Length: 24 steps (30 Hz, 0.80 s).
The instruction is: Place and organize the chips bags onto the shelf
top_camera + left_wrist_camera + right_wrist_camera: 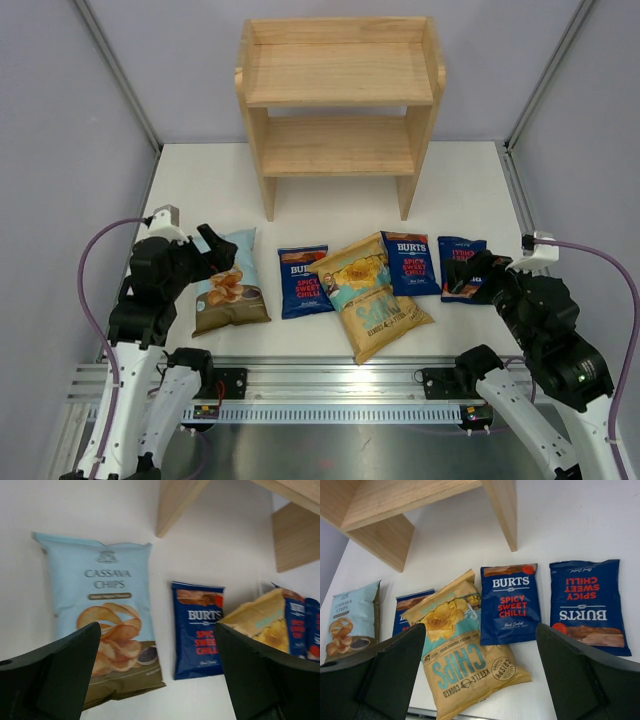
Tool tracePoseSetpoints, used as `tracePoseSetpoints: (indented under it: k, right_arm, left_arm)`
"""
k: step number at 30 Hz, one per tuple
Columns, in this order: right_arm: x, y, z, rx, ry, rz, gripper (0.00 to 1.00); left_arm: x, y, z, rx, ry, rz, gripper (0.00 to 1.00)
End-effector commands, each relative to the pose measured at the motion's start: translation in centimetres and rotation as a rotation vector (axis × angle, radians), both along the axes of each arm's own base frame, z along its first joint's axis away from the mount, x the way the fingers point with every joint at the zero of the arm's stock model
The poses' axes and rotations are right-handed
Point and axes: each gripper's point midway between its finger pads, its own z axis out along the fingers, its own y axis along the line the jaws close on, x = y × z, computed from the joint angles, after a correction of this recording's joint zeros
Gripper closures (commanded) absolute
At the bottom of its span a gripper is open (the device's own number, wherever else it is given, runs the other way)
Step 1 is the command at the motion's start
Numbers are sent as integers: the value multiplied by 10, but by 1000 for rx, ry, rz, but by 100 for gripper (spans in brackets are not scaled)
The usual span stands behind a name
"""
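Note:
The chips bags lie in a row on the white table in front of the wooden shelf (340, 100): a pale-blue Cassava bag (232, 282), a dark-blue Burts bag (304, 281), a yellow bag (370, 295), and two more Burts bags (410, 263) (460, 268). My left gripper (215, 250) hangs open above the Cassava bag (102, 605), holding nothing, with the Burts bag (198, 630) just to its right. My right gripper (478, 275) is open and holding nothing over the right end of the row; the yellow bag (465, 655) and a Burts bag (509, 605) show between its fingers.
Both shelf tiers are bare wood. The shelf's front legs (175, 502) (502, 510) stand just behind the bags. Grey walls close in the table on three sides. A metal rail (330, 380) carrying the arm bases runs along the near edge.

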Motion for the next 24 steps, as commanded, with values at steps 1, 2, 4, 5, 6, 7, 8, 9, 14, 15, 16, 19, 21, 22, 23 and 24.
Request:
tracePoseSetpoints:
  k: [1, 2, 4, 5, 6, 7, 8, 9, 14, 15, 16, 19, 21, 22, 23, 24]
  right_arm:
    - [0, 23, 7, 79, -17, 97, 1]
    - [0, 25, 5, 91, -5, 98, 1]
    - [1, 25, 0, 93, 13, 97, 1]
    - [0, 27, -1, 103, 18, 105, 1]
    - [0, 28, -2, 105, 16, 108, 1]
    - [-1, 29, -5, 107, 18, 110, 1]
    - [-1, 29, -5, 112, 18, 109, 1]
    - [-1, 29, -8, 112, 23, 112, 1]
    - [-2, 30, -8, 123, 15, 115, 1]
    - [-3, 30, -8, 123, 17, 118, 1]
    - [-3, 30, -8, 124, 16, 118, 1]
    - [-5, 31, -7, 128, 11, 126, 1]
    - [-7, 32, -4, 135, 7, 136, 1]
    - [-7, 32, -4, 135, 6, 136, 0]
    - [-8, 31, -4, 134, 9, 133, 1]
    - [-9, 30, -3, 133, 8, 131, 0]
  left_arm:
    - [5, -53, -15, -235, 35, -196, 1]
    - [10, -65, -14, -277, 19, -252, 1]
    - [14, -78, -41, -327, 103, -288, 1]
    - [15, -85, -44, -346, 117, -317, 1]
    - [18, -97, -44, -364, 111, -352, 1]
    - [19, -105, -55, -367, 142, -369, 1]
    - [25, -111, -55, -363, 127, -367, 1]
    - [19, -129, -56, -370, 138, -415, 1]
    - [21, -178, -70, -388, 165, -496, 1]
    - [15, -189, -77, -387, 193, -520, 1]
    - [18, -196, -77, -389, 186, -530, 1]
    - [20, -220, -91, -368, 227, -562, 1]
    - [15, -237, -110, -347, 298, -595, 1]
    - [15, -245, -111, -342, 310, -604, 1]
    - [16, -249, -114, -329, 314, -595, 1]
    - [9, -259, -122, -323, 347, -603, 1]
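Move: The big yellow chips bag lies about 33 cm to the left gripper's right, some 2 cm nearer the base and 22 cm below. The left Burts bag lies 17 cm to the right and roughly 1 cm farther out; the cassava bag is almost straight below. The middle Burts bag is about 42 cm right and 5 cm ahead. From the right gripper, the yellow bag is 15 cm left, 3 cm ahead and 28 cm down. Swing the open left gripper about 22 cm right, away from above the cassava bag and across to the left Burts bag's edge beside the yellow bag, sinking some 15 cm on the way. Turn it about 30 degrees clockwise and tip the fingers farther down, touching nothing. Ease the open right hand about 3 cm left and a little down. ##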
